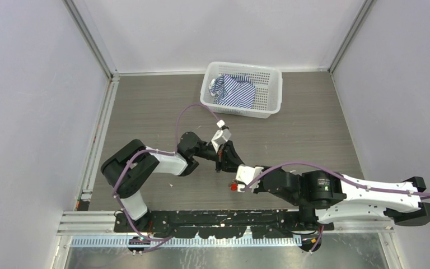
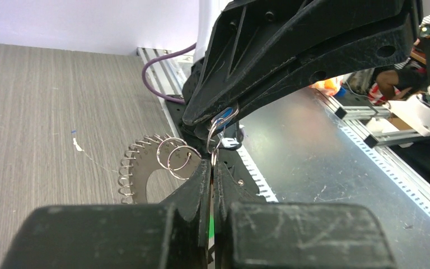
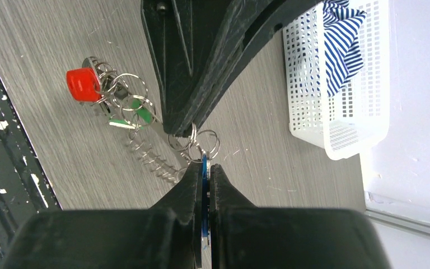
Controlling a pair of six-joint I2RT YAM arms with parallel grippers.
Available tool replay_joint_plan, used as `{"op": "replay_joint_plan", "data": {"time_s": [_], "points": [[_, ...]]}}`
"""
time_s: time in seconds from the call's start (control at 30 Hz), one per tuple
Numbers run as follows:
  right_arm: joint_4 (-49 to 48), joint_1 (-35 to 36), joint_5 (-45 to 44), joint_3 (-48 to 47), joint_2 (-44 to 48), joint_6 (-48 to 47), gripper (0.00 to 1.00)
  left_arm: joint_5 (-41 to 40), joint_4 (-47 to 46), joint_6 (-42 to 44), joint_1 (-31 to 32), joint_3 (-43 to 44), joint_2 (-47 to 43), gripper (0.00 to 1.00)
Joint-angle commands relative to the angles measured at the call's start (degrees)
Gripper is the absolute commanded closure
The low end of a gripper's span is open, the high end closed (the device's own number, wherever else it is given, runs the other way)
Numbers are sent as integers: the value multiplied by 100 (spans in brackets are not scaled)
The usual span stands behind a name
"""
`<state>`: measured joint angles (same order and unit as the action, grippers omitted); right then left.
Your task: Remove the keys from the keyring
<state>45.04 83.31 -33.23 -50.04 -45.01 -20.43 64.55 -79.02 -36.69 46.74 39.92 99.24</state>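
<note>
My left gripper (image 2: 211,163) is shut on a small silvery split ring (image 2: 213,140). The keyring (image 2: 140,175), a toothed metal hoop, hangs just left of it above the table. My right gripper (image 3: 204,167) is shut on the blue key (image 3: 204,171), tip to tip with the left gripper (image 3: 180,126). The blue key's head also shows in the right gripper's jaws in the left wrist view (image 2: 227,114). The red key (image 3: 83,84) hangs from the keyring with several small rings and a green tag (image 3: 127,119). It also shows in the top view (image 1: 234,186). The black key is hidden.
A white plastic basket (image 1: 269,95) with a blue-striped cloth (image 1: 234,91) stands at the back of the table. It also shows in the right wrist view (image 3: 341,112). The black mounting rail (image 1: 201,216) runs along the near edge.
</note>
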Motion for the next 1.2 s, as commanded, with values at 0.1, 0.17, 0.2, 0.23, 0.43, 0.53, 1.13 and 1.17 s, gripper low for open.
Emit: {"op": "replay_joint_plan", "data": {"time_s": [0.1, 0.17, 0.2, 0.23, 0.43, 0.53, 1.13, 1.17], "points": [[-33, 123, -302, 95, 119, 239, 99, -867, -298, 475, -85, -416, -601, 100], [-55, 131, -322, 161, 106, 238, 99, -1070, -298, 526, -85, -501, -670, 100], [-56, 133, -306, 179, 86, 248, 99, -1151, -297, 542, -86, -540, -704, 99], [-68, 128, -299, 201, 63, 261, 99, -1231, -297, 553, -86, -558, -732, 99], [-333, 133, -304, 315, -118, 330, 99, -1785, -293, 597, 13, -702, -942, 99], [-470, 134, -306, 373, -175, 349, 99, -2092, -298, 635, 120, -780, -1014, 99], [-1019, 137, -610, -36, 213, 58, 99, -2510, -298, 750, 309, -886, -779, 69], [-1049, 129, -603, -25, 234, 42, 99, -2485, -298, 799, 309, -909, -803, 69]]}}
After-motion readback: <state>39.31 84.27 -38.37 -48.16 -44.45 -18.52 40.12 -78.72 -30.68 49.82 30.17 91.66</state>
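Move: The left hand, shut on a small wire ring, has the blue key held in the right fingers about 3 cm to its right, level fore and aft and some 1 cm higher. The red key hangs about 7 cm back, 3 cm left and 6 cm below the left hand; the coiled band hangs roughly 2 cm ahead, 3 cm right and 5 cm below. From the right hand, the blue key is at its fingertips. Forward by about 2.5 cm goes the left hand, turning some 20 degrees counter-clockwise with the small ring pinched beside the blue key; at the end its fingers open partway and let go of the ring. The right hand keeps its pinch on the blue key, first dipping about 2 cm, then rising some 3 cm. ##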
